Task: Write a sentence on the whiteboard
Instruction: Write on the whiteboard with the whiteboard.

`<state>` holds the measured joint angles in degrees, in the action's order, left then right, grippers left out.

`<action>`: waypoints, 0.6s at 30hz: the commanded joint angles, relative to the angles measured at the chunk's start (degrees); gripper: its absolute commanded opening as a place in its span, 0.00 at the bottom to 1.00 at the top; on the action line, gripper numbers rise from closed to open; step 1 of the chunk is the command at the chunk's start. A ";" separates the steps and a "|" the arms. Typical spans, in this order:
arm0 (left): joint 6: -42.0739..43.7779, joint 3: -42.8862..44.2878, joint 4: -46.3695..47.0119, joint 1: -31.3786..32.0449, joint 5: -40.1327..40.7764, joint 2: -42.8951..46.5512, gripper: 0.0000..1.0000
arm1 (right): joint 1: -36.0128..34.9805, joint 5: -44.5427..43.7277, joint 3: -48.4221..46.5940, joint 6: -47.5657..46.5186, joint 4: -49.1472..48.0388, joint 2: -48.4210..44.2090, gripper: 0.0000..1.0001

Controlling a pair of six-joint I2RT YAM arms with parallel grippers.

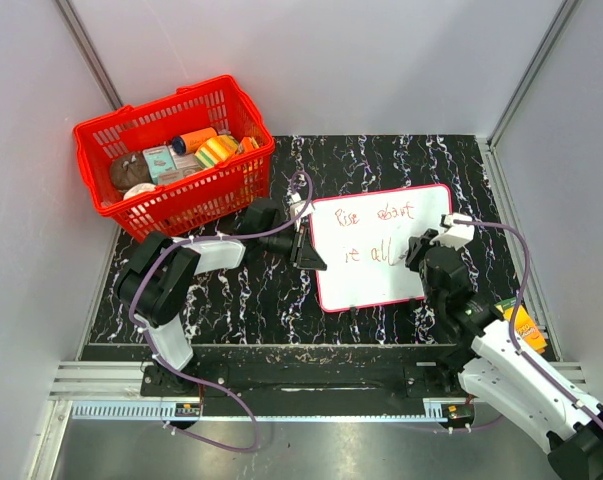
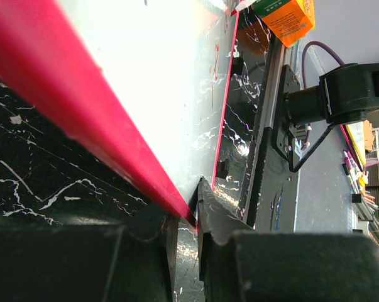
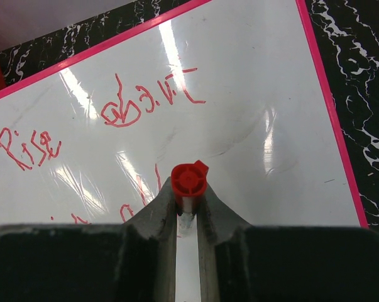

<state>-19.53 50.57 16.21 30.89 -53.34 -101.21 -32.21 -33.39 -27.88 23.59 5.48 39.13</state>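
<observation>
The whiteboard (image 1: 381,270) stands at a slant on the black marbled table, right of centre. My left gripper (image 1: 305,246) is shut on its left pink edge; in the left wrist view that edge (image 2: 95,107) runs down between the jaws of the left gripper (image 2: 188,219). The sentence (image 1: 376,214) is in thin red handwriting in two short lines; its upper words (image 3: 132,104) show in the right wrist view. My right gripper (image 1: 422,251) stands over the board's right part, shut on a red marker (image 3: 189,178) seen end-on between the fingertips of the right gripper (image 3: 189,192). The marker tip is hidden.
A red basket (image 1: 231,100) with several small items stands at the back left, close to the left arm. An orange box (image 1: 522,325) lies at the table's right edge. Walls close in on the left, back and right.
</observation>
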 commanded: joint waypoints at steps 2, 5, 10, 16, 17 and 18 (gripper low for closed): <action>5.38 0.23 -2.94 2.42 3.86 -0.57 0.00 | 0.30 -2.82 -3.76 -1.62 -2.31 0.68 0.00; 5.38 0.32 -2.94 2.42 3.95 -0.66 0.00 | 0.39 -2.39 -4.90 -2.24 -2.84 -0.02 0.00; 5.55 0.23 -3.02 2.42 4.38 -0.39 0.00 | 0.30 -0.19 -5.17 -2.23 -4.16 -6.78 0.00; 5.64 0.06 -3.02 2.42 5.00 -0.04 0.00 | 0.39 -0.01 -6.66 -3.47 -2.84 -10.13 0.00; 5.64 -0.03 -3.02 2.42 5.09 0.05 0.00 | 0.30 -0.10 -6.92 -3.55 -2.84 -10.22 0.00; 5.73 -0.12 -3.02 2.42 5.18 0.13 0.01 | 0.30 -0.19 -6.93 -3.56 -2.40 -10.39 0.00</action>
<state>-19.44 50.57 16.38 31.27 -53.23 -101.21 -32.18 -33.41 -32.38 21.23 4.10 29.10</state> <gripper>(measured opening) 0.167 0.182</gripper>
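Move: The right hand holds the marker, its tip at the foot of the last letter on the leaning whiteboard. That letter is about 9 cm ahead of the hand and 2 cm lower; the board's middle lies some 10 cm ahead, 4 cm left and 1 cm lower. The upper line's last word is about 14 cm ahead, 2 cm left and 6 cm higher. From the left hand, already on the board's left edge, the middle is some 14 cm right, 2 cm ahead and 3 cm higher. Upward, slowly at first along the whiteboard's slope and then fast, the right hand climbs about 8.5 cm, easing a little back and to the right in the second half as it draws the marker off the writing. The wrist tips the fingers up some 13 degrees; they keep their grip on the marker. The left hand stays put, still pinching the board's left edge. ##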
